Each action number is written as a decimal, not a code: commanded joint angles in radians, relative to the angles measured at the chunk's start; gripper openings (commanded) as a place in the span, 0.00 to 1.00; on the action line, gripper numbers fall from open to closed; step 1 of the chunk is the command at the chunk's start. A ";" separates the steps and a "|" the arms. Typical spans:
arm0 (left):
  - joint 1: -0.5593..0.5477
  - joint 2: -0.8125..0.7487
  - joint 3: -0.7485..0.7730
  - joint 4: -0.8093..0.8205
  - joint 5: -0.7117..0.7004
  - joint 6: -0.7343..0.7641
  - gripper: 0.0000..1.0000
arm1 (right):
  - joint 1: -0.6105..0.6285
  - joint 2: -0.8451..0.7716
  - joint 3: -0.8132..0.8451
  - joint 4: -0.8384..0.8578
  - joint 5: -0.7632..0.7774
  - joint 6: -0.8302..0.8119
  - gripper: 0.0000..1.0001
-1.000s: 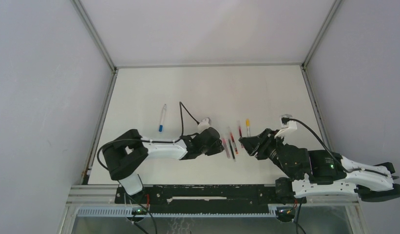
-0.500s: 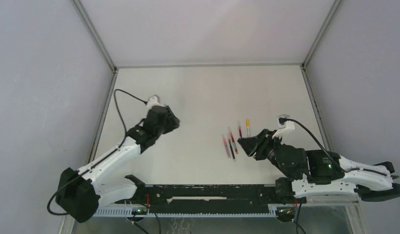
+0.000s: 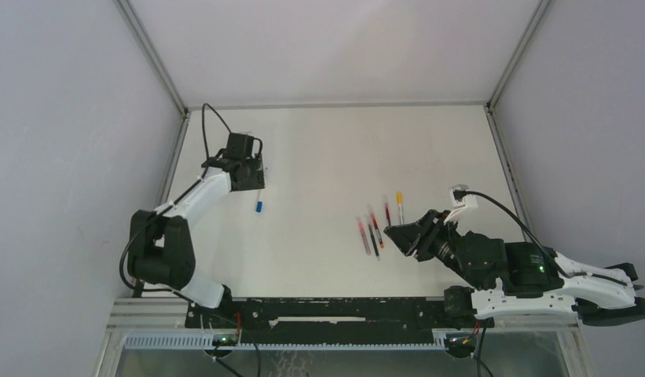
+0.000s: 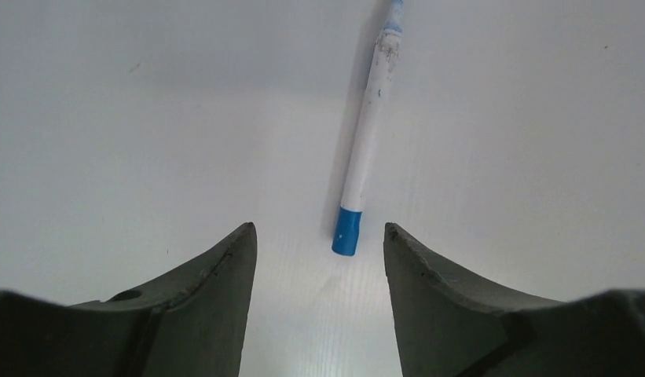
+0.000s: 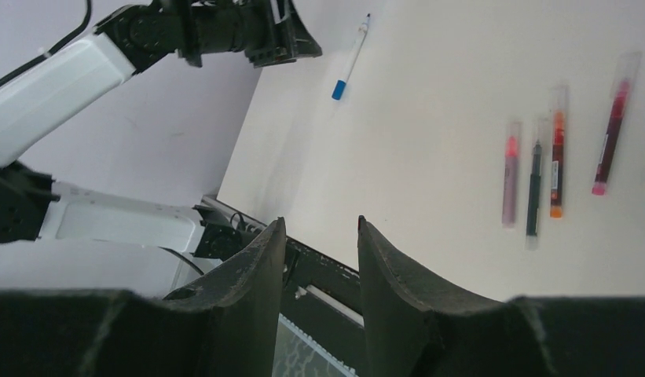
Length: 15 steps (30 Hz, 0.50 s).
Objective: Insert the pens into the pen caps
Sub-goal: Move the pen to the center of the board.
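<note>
A blue pen (image 4: 365, 141) with a white barrel and a blue end (image 3: 258, 207) lies at the table's left. My left gripper (image 4: 317, 228) hovers over it, open, with the blue end just beyond the gap between the fingertips and touching neither. In the top view the left gripper (image 3: 254, 182) covers the pen's far part. Pink (image 5: 511, 171), black (image 5: 533, 188), orange (image 5: 557, 161) and red (image 5: 613, 126) pens lie side by side mid-table, and a yellow-ended pen (image 3: 399, 200) lies behind them. My right gripper (image 3: 393, 233) is open and empty just right of them. Separate pen caps are out of view.
Grey walls close the table in on the left, back and right. The black base rail (image 3: 342, 310) runs along the near edge. The right arm's cable (image 3: 500, 210) loops above its wrist.
My left arm has swung from beside the middle pens to the far left over the blue pen, and its jaws have opened wider. The right arm has barely moved.
</note>
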<state>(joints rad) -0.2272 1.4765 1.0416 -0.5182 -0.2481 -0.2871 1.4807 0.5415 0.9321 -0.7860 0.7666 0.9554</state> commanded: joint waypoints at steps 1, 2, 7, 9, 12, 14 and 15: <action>0.030 0.105 0.127 -0.034 0.076 0.132 0.64 | 0.004 -0.015 0.002 -0.002 -0.016 0.017 0.46; 0.041 0.124 0.141 -0.031 0.109 0.139 0.64 | 0.004 -0.017 0.002 -0.009 -0.014 0.026 0.46; 0.063 0.210 0.208 -0.039 0.212 0.176 0.64 | 0.006 -0.012 0.002 -0.016 -0.010 0.037 0.46; 0.063 0.235 0.223 -0.041 0.226 0.185 0.63 | 0.005 -0.011 0.002 -0.008 -0.012 0.029 0.46; 0.063 0.278 0.244 -0.051 0.238 0.197 0.63 | 0.005 -0.012 0.002 -0.007 -0.015 0.023 0.46; 0.063 0.304 0.255 -0.062 0.239 0.201 0.61 | 0.005 -0.015 0.002 -0.008 -0.016 0.023 0.46; 0.063 0.314 0.256 -0.063 0.238 0.200 0.60 | 0.006 -0.016 0.002 -0.009 -0.018 0.023 0.46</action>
<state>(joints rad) -0.1669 1.7554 1.2404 -0.5655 -0.0475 -0.1223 1.4807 0.5293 0.9321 -0.8059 0.7547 0.9752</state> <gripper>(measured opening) 0.616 0.462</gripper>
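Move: The blue-ended pen lies alone, its middle about 6 cm ahead of my left hand, 2 cm to the right and some 9 cm below. Far off to that hand's right are the finished pens: the pink pen about 31 cm right and 8 cm back, the black pen about 34 cm right and 9 cm back. From my idle right hand, the blue-ended pen is roughly 25 cm ahead, 34 cm left and 28 cm lower. I sink my left hand about 4 cm and carry it some 3.5 cm forward along the blue-ended pen, easing slightly right so that the pen comes between my open fingers as I look down. My wrist tips the fingers nearer to straight down and turns about 10 degrees clockwise, lining up with the barrel. I don't close my fingers yet. ##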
